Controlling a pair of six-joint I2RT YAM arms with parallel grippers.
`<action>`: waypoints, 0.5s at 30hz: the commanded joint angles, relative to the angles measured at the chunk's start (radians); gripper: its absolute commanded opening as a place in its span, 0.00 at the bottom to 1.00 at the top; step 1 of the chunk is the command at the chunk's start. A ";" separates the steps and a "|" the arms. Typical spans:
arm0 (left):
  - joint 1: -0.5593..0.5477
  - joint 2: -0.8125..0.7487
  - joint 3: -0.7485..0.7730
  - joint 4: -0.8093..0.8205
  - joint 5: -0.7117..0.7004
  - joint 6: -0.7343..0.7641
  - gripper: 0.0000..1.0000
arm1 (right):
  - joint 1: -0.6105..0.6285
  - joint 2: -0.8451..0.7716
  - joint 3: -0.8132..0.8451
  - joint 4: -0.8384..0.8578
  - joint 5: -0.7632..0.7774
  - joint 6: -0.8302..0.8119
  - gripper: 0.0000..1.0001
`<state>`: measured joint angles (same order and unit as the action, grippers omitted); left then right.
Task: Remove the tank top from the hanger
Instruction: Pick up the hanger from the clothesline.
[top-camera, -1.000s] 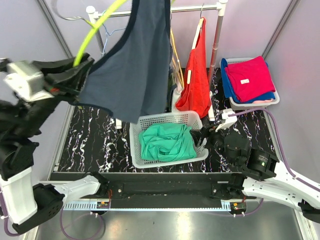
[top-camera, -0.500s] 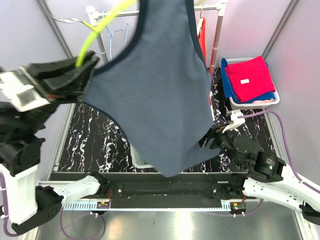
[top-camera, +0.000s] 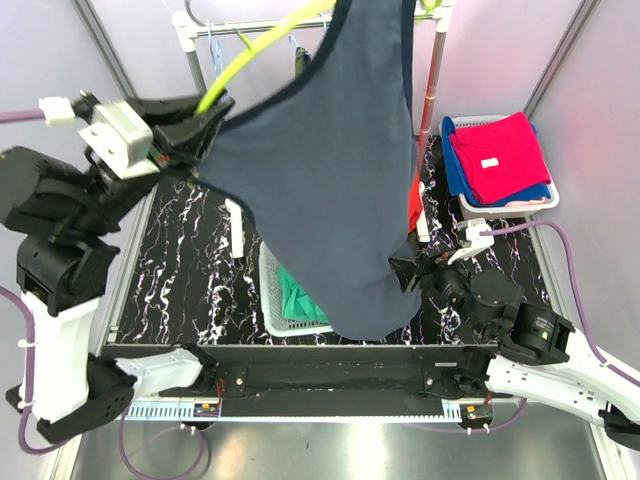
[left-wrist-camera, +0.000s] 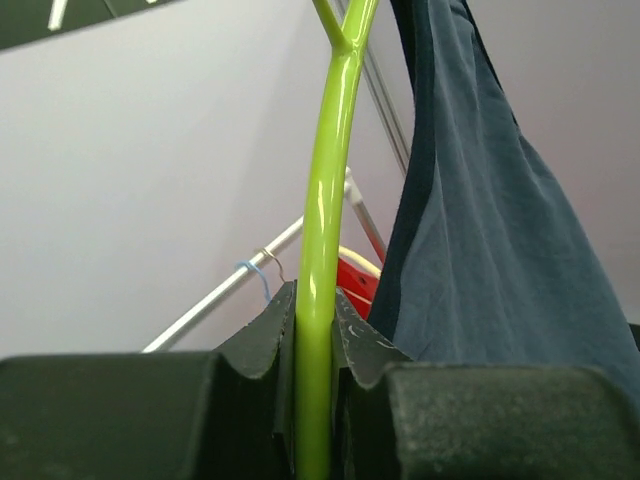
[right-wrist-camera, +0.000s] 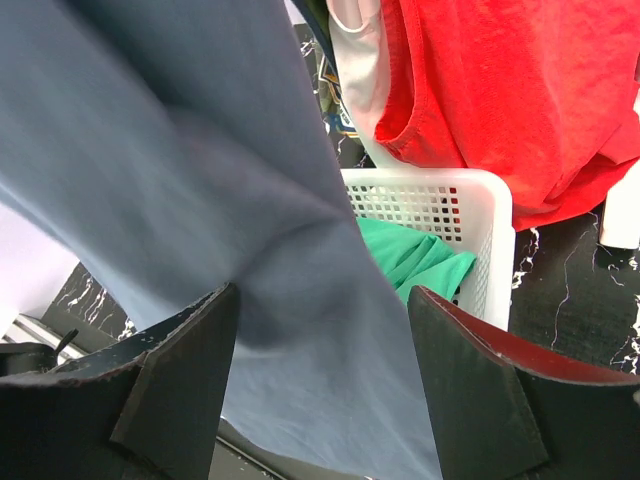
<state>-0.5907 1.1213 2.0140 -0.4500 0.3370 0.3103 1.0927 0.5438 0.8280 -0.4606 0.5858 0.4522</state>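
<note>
A dark blue tank top (top-camera: 340, 190) hangs from a lime-green hanger (top-camera: 255, 55), lifted off the rail and held up over the table. My left gripper (top-camera: 205, 115) is shut on the hanger's bar; in the left wrist view the green bar (left-wrist-camera: 325, 250) is pinched between the jaws at my left gripper (left-wrist-camera: 315, 330), with the tank top (left-wrist-camera: 490, 260) draped to its right. My right gripper (top-camera: 405, 272) is open at the top's lower hem. In the right wrist view the cloth (right-wrist-camera: 200, 150) hangs loosely in the gap of my right gripper (right-wrist-camera: 320, 370), unclamped.
A white basket (top-camera: 268, 290) holding a green garment (right-wrist-camera: 410, 255) stands under the tank top. A red garment (right-wrist-camera: 500, 90) hangs from the clothes rail (top-camera: 250, 27) behind. A tray (top-camera: 545, 205) of folded red and blue clothes sits at the back right.
The left arm swung the hanger and tank top rightward, so the top now covers the basket. The right gripper barely moved.
</note>
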 joint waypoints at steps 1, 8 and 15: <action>-0.001 0.066 0.185 0.154 -0.069 0.023 0.00 | -0.001 0.008 0.048 0.025 0.034 -0.009 0.78; -0.003 0.152 0.334 0.198 -0.107 0.044 0.00 | -0.002 0.007 0.051 0.028 0.031 -0.017 0.78; -0.001 0.140 0.298 0.234 -0.135 0.073 0.00 | -0.002 0.001 0.036 0.025 0.034 -0.012 0.78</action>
<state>-0.5907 1.2781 2.3039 -0.3782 0.2672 0.3614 1.0927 0.5503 0.8467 -0.4603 0.5861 0.4477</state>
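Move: Over the left end of the worktop, the left hand already grips the lime hanger by one arm. The white basket lies about 13 cm to its right, 3 cm farther out and 60 cm below, while the clothesline runs some 22 cm ahead, its middle 13 cm right, roughly level. The blue-grey tank top's middle hangs about 12 cm right and 15 cm down. From the right hand, that cloth is some 13 cm left, 2 cm ahead and 20 cm up; the basket sits 13 cm left, 3 cm ahead and 26 cm below. Lifting almost straight up by about 7.5 cm, the left hand raises the lime hanger with the tank top still on it, quickly at first and then easing nearly to a stop. Its fingers keep their hold and tip upward some 10 degrees. The right hand stays open beside the lower part of the cloth. ##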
